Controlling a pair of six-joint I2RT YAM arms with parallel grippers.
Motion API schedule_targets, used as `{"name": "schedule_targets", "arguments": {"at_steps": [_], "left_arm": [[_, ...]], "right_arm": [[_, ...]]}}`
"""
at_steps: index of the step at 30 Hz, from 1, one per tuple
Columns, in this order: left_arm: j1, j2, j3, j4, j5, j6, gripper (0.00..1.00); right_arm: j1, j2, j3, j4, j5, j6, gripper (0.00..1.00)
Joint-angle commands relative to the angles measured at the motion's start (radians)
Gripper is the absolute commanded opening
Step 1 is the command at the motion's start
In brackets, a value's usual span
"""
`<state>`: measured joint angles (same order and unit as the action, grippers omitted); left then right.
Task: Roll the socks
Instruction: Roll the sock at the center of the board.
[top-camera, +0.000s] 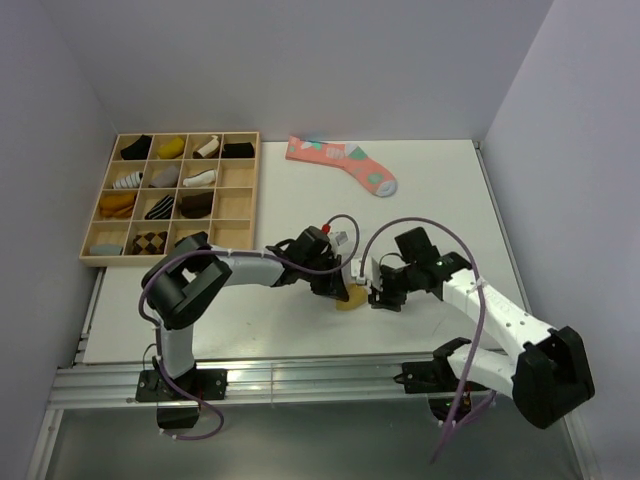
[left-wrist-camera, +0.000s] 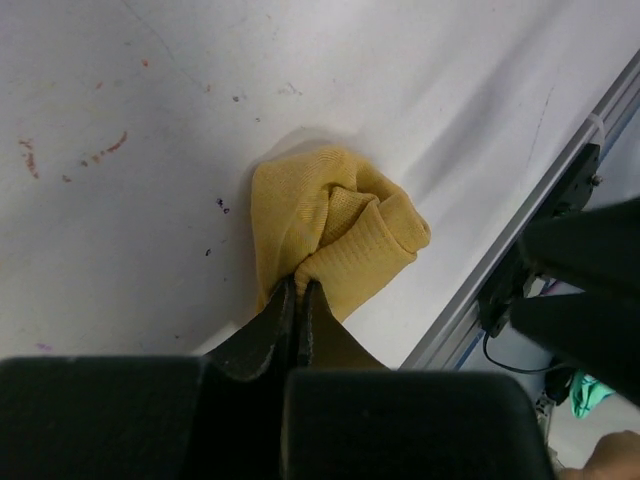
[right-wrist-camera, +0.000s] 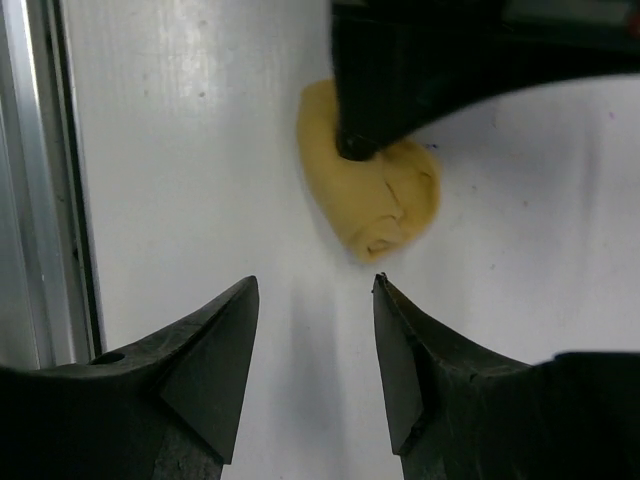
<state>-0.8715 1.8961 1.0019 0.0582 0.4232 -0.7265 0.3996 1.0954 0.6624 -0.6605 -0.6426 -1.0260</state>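
Observation:
The mustard-tan ankle sock (top-camera: 350, 297) lies bunched into a small roll on the white table near the front edge. It also shows in the left wrist view (left-wrist-camera: 330, 225) and the right wrist view (right-wrist-camera: 375, 195). My left gripper (top-camera: 340, 283) is shut on an edge of this sock (left-wrist-camera: 298, 283). My right gripper (top-camera: 378, 296) is open and empty just right of the roll, its fingertips (right-wrist-camera: 245, 300) a short way off. The black crew sock with white stripes is in the wooden tray.
A long pink sock with teal and white patches (top-camera: 340, 160) lies at the back of the table. A wooden grid tray (top-camera: 96, 258) holding several rolled socks stands at the back left. The aluminium front rail (left-wrist-camera: 520, 235) runs close by the roll.

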Motion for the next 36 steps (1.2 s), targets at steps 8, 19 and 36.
{"name": "schedule_targets", "arguments": {"at_steps": [8,19,36], "left_arm": [[0.002,0.120,0.004,-0.227,0.064,0.073,0.00],[0.025,0.143,0.017,-0.279,0.112,0.110,0.00],[0.065,0.182,0.046,-0.328,0.181,0.154,0.00]], "right_arm": [[0.220,-0.014,-0.078,0.162,0.170,0.007,0.56],[0.308,0.020,-0.109,0.240,0.262,0.004,0.55],[0.438,0.044,-0.129,0.256,0.342,0.040,0.54]]}}
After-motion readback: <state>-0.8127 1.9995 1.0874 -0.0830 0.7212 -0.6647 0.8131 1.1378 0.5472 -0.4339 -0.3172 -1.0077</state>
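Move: The yellow sock, bunched and already pinched in the left fingertips, has its middle about 8 cm to the right hand's left, 1 cm back and 6 cm below it. From the left hand that is roughly 2 cm right, 1 cm back and 1 cm down. The pink sock lies some 32 cm ahead of the right hand, 10 cm left; the sock box some 24 cm ahead, 49 cm left. Right hand sinks and goes left about 4 cm towards the yellow sock; left keeps its pinch, drawing back slightly. ##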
